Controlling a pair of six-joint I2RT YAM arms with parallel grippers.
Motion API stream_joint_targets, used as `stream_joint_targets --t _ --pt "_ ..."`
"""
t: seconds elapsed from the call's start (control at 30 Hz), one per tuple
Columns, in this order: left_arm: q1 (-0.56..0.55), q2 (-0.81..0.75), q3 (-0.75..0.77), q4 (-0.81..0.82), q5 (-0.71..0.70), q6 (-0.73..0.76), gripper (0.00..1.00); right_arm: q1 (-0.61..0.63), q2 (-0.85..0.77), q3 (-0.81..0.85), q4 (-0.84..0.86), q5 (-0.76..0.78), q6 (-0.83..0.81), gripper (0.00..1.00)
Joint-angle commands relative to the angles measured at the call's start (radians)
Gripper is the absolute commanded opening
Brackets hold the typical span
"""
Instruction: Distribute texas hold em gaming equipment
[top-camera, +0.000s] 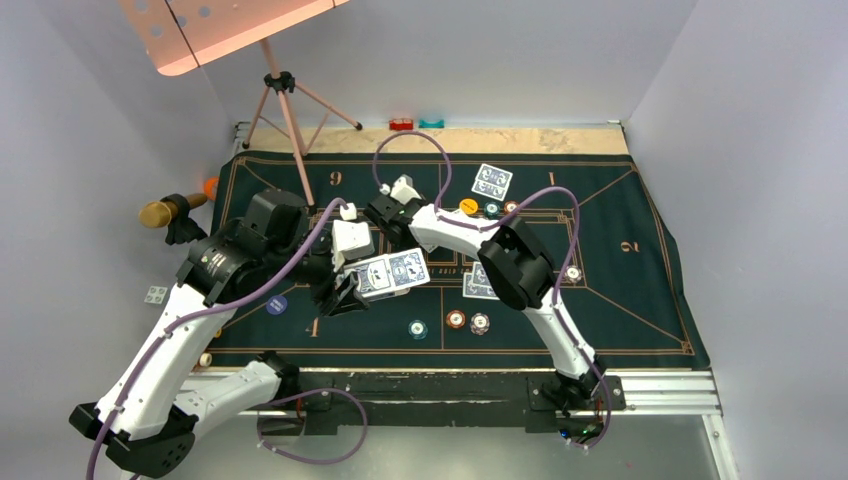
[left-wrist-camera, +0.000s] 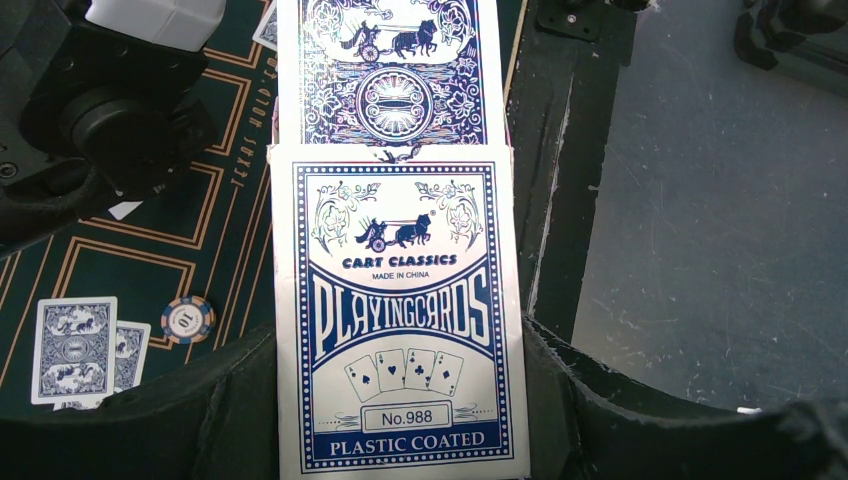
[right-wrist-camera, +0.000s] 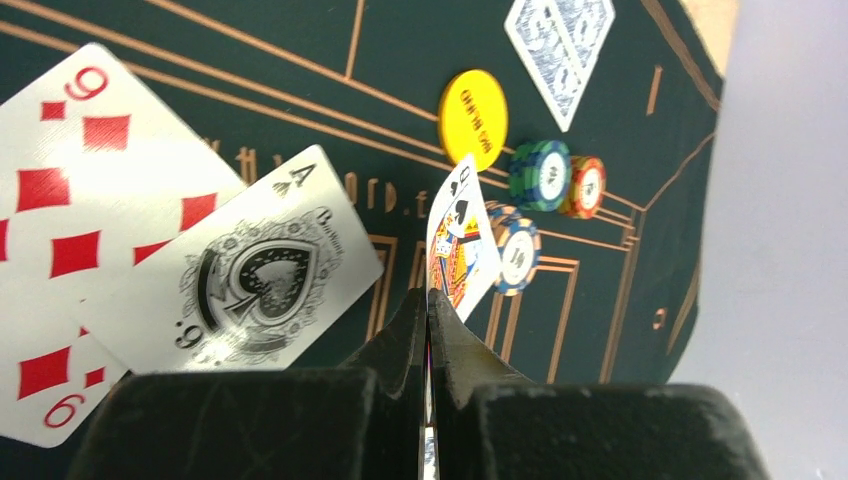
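My left gripper (top-camera: 345, 292) (left-wrist-camera: 400, 400) holds a blue-and-white playing-card box (left-wrist-camera: 400, 320) (top-camera: 390, 272), with cards (left-wrist-camera: 390, 70) sticking out of its open end. My right gripper (right-wrist-camera: 428, 295) (top-camera: 383, 213) is shut on one playing card (right-wrist-camera: 455, 240), seen edge-on, a face card with a spade. On the mat beside it lie a nine of diamonds (right-wrist-camera: 70, 220) and an ace of spades (right-wrist-camera: 250, 275), face up. A yellow disc (right-wrist-camera: 473, 118) (top-camera: 468, 206), striped chips (right-wrist-camera: 540, 174) and face-down cards (top-camera: 492, 181) lie beyond. Three chips (top-camera: 456, 319) sit near the front edge, and a blue disc (top-camera: 277, 305) lies at the left.
The green felt mat (top-camera: 640, 290) covers the table. A tripod stand (top-camera: 285, 100) rises at the back left, next to a gold-headed object (top-camera: 165, 212). Small red (top-camera: 401, 124) and teal (top-camera: 431, 123) blocks sit at the back edge. More face-down cards (top-camera: 480, 283) lie under the right arm.
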Motion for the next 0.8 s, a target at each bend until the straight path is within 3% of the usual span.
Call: stream_joint_targets --t 0.0,0.53,0.63,0.77 --pt "0.006 -0.009 0.017 0.015 0.032 0.006 0.00 0.004 -0.025 -0.047 0.052 -0.116 0.059 0.00" --pt "0.006 -0.009 0.019 0.020 0.026 0.002 0.00 0.016 -0.073 -0.133 0.107 -0.169 0.090 0.00" --pt "0.006 -0.009 0.019 0.022 0.024 0.001 0.00 0.016 -0.074 -0.130 0.105 -0.182 0.090 0.07" --pt "0.005 -0.008 0.018 0.020 0.020 0.000 0.00 0.017 -0.091 -0.139 0.111 -0.230 0.095 0.30"
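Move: Below the right hand, about 6 cm down, 2 cm back and 1 cm left, is the felt where the face card in its fingers is to go. The ace of spades lies some 6 cm left and 2 cm back, the nine of diamonds about 12 cm left and 1 cm back. The yellow button is roughly 6 cm ahead and 2 cm right, the blue-orange chips 2 cm ahead and 5 cm right. From the left hand the spot is about 26 cm ahead, 23 cm right and 27 cm down. Lowering the pinched face card to the felt just right of the ace of spades, the right hand sinks about 4 cm while drawing back some 2 cm, tipping its fingers a little further down. Nearly all the travel comes first; the hand then almost stands, and at the very end the shut fingers start to part around the card. ##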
